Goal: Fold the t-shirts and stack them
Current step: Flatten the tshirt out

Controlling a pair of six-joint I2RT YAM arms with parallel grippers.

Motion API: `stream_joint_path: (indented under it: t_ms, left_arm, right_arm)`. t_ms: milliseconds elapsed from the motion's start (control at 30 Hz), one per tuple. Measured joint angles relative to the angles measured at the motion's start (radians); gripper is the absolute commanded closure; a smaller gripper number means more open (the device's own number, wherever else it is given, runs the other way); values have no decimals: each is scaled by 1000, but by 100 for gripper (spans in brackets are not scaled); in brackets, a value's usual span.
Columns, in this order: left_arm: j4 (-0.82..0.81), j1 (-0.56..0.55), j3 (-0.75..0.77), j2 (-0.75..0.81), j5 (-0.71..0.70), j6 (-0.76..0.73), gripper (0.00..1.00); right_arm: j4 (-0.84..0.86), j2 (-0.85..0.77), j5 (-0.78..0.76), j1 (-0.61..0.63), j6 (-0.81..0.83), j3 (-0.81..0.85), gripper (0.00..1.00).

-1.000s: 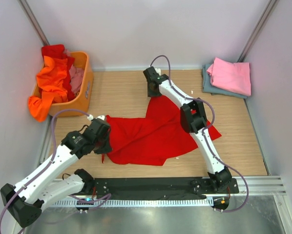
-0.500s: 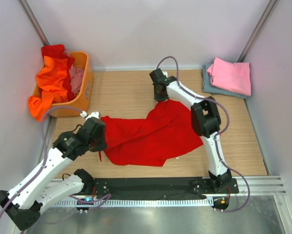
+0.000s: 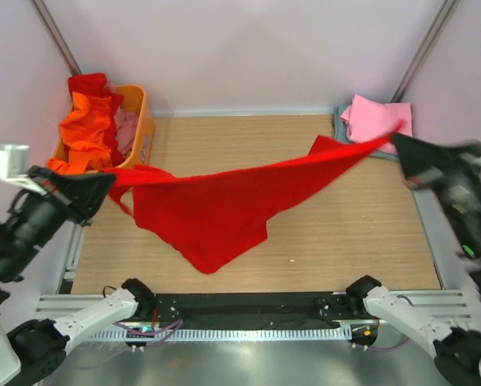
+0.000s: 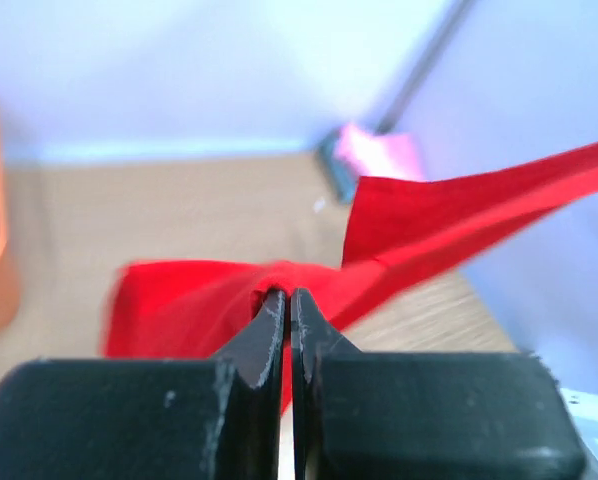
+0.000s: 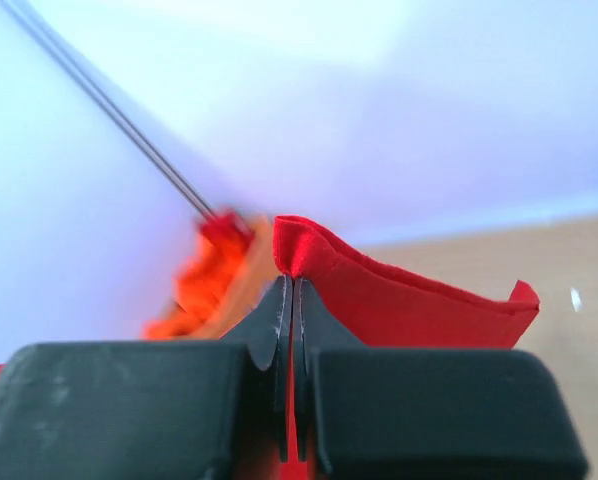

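Observation:
A large bright red t-shirt hangs stretched in the air between my two grippers, its lower part drooping over the wooden table. My left gripper is shut on its left end, seen pinched in the left wrist view. My right gripper is shut on its right end, seen in the right wrist view. A folded pink t-shirt lies on a folded grey-blue t-shirt at the back right. Orange, red and pink t-shirts fill the basket.
The rigid orange plastic basket stands at the back left corner against the wall. White walls close the table on three sides. A black rail runs along the near edge.
Both grippers have risen and swung far apart, left to the left and right to the right. The red t-shirt has been lifted off the table and pulled taut between them.

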State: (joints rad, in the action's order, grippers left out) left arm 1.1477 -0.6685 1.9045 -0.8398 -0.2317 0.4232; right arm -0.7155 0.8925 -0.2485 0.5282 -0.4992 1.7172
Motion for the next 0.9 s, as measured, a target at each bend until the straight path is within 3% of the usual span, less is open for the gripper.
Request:
stream_joint_path:
  t_ms: [100,233,600,767,900]
  left_arm:
    - [-74,0,77,26,103,-56,100]
    - [-160,9,87,89,252,-98,100]
    - [-242,201,355,83,539,-143,100]
    - [-282,249,379,74,624,-143,100]
    - [-302,262,386,22,655,-159,100]
  right_arm:
    - [-10,-206,5,0,0,48,99]
    - [-40,-333,26,-2,18,105,99]
    - [-245,-276,123,-62,89,302,99]
    - [-267,-243,110,-72,124,437,99]
    - [-264,-236,35,-72,163,441,99]
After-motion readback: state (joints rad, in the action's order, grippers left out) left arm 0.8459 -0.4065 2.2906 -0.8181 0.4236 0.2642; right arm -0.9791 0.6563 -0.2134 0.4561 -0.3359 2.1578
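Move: Each shut gripper already holds a corner of the red t-shirt, roughly 50 cm above the table. The shirt's middle hangs about 14 cm right of, 3 cm ahead of and 20 cm below the left hand; from the right hand it is some 24 cm left, 5 cm back and 23 cm down. The orange basket is about 37 cm ahead, 17 cm left and 38 cm below the left hand. The folded stack lies 40 cm ahead, 15 cm right and 50 cm below the right hand. Back towards the bases and upward, both hands haul the shirt in while keeping their pinch. The right draws back about 20 cm, mostly in a first quick sweep, also easing some 11 cm outward to the right and rising 8 cm; the left goes back and up about 16 cm each. Both tip their fingers upward, the left by some 45 degrees with a clockwise turn, the right about half that. ##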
